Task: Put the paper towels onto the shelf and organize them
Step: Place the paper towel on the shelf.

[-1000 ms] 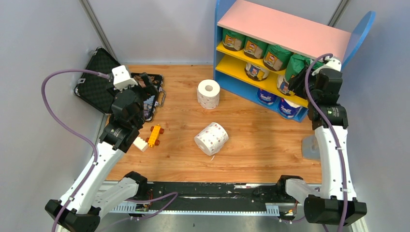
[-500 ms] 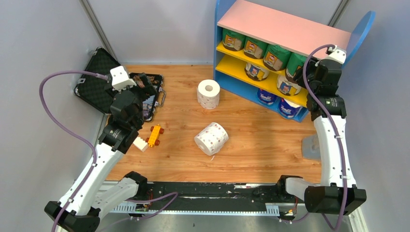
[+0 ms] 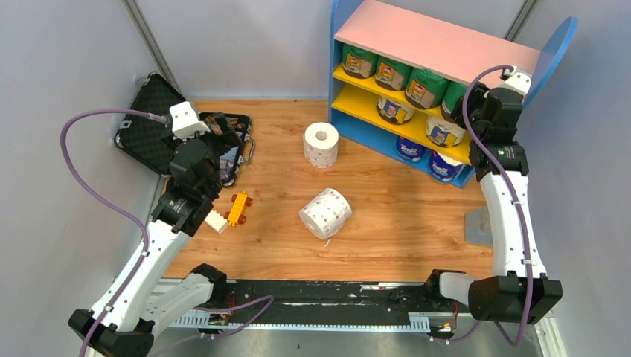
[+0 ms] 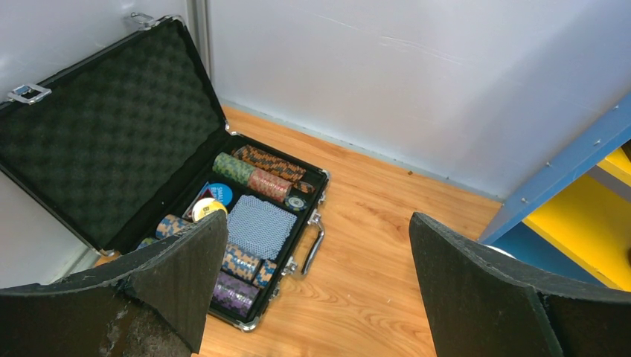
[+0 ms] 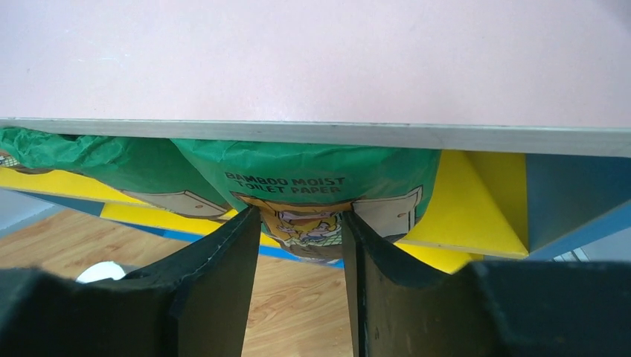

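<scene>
The shelf (image 3: 439, 44) stands at the back right, with wrapped paper towels on all its tiers. My right gripper (image 3: 466, 105) reaches under the pink top board, part-open against the front of a green-wrapped roll (image 5: 320, 178) that rests on the upper yellow board (image 5: 461, 216). In the right wrist view the gripper (image 5: 298, 217) rests its parted fingertips against the roll's label. Two bare dotted rolls remain on the table: one upright (image 3: 321, 143), one on its side (image 3: 325, 213). My left gripper (image 4: 318, 253) hangs open and empty above the floor beside the black case.
An open black case (image 3: 149, 126) of poker chips lies at the back left, under my left arm. An orange toy car (image 3: 239, 207) and a white block (image 3: 216, 221) sit near it. A clear plastic tub stands by my right arm.
My right gripper has pushed the green roll farther back onto the upper yellow board. The left arm has barely shifted.
</scene>
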Available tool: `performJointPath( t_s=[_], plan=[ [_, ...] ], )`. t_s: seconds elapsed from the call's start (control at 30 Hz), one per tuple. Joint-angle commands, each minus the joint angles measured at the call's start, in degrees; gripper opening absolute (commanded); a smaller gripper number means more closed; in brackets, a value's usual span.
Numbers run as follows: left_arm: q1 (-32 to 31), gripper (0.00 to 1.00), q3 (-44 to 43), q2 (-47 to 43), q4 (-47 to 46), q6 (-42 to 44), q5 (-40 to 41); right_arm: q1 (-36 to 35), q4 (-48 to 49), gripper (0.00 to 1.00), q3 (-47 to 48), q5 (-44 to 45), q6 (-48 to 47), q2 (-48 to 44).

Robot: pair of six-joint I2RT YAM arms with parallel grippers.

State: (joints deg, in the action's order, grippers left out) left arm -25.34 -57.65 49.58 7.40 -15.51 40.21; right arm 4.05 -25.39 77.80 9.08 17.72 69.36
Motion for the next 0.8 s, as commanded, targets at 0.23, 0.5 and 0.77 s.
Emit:
performJointPath(
  t_s=[0.23, 0.5, 0.77],
  plan=[
    [0.38, 0.99, 0.38, -0.62, -2.42, 0.15, 1.25, -0.58, 2.81, 0.58, 0.67, -4.87, -1.03, -1.47],
    [0.38, 0.99, 0.18, -1.13, -2.23, 0.04, 1.20, -11.99, -1.96, 0.70, -3.56, -4.83, 1.24, -8.85],
    [0.40, 1.00, -0.28, -1.90, -1.69, -0.29, 0.86, -32.69, -8.05, 0.75, -6.72, 2.34, 2.51, -7.26]
  ],
)
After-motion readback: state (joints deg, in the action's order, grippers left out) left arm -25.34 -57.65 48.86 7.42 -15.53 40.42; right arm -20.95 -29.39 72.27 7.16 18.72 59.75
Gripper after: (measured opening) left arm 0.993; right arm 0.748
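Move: The lying paper towel is about 38 cm to the right hand's left, some 14 cm back and 30 cm below. The standing paper towel is about 42 cm to its left, 4 cm farther out and 28 cm below; the last green package is about 7 cm straight ahead at finger height. From the left hand, the lying paper towel is roughly 32 cm right, 7 cm back and 32 cm below. Right hand leaves the green package, swinging some 15 cm left and back towards the lying paper towel, fingers opening. ##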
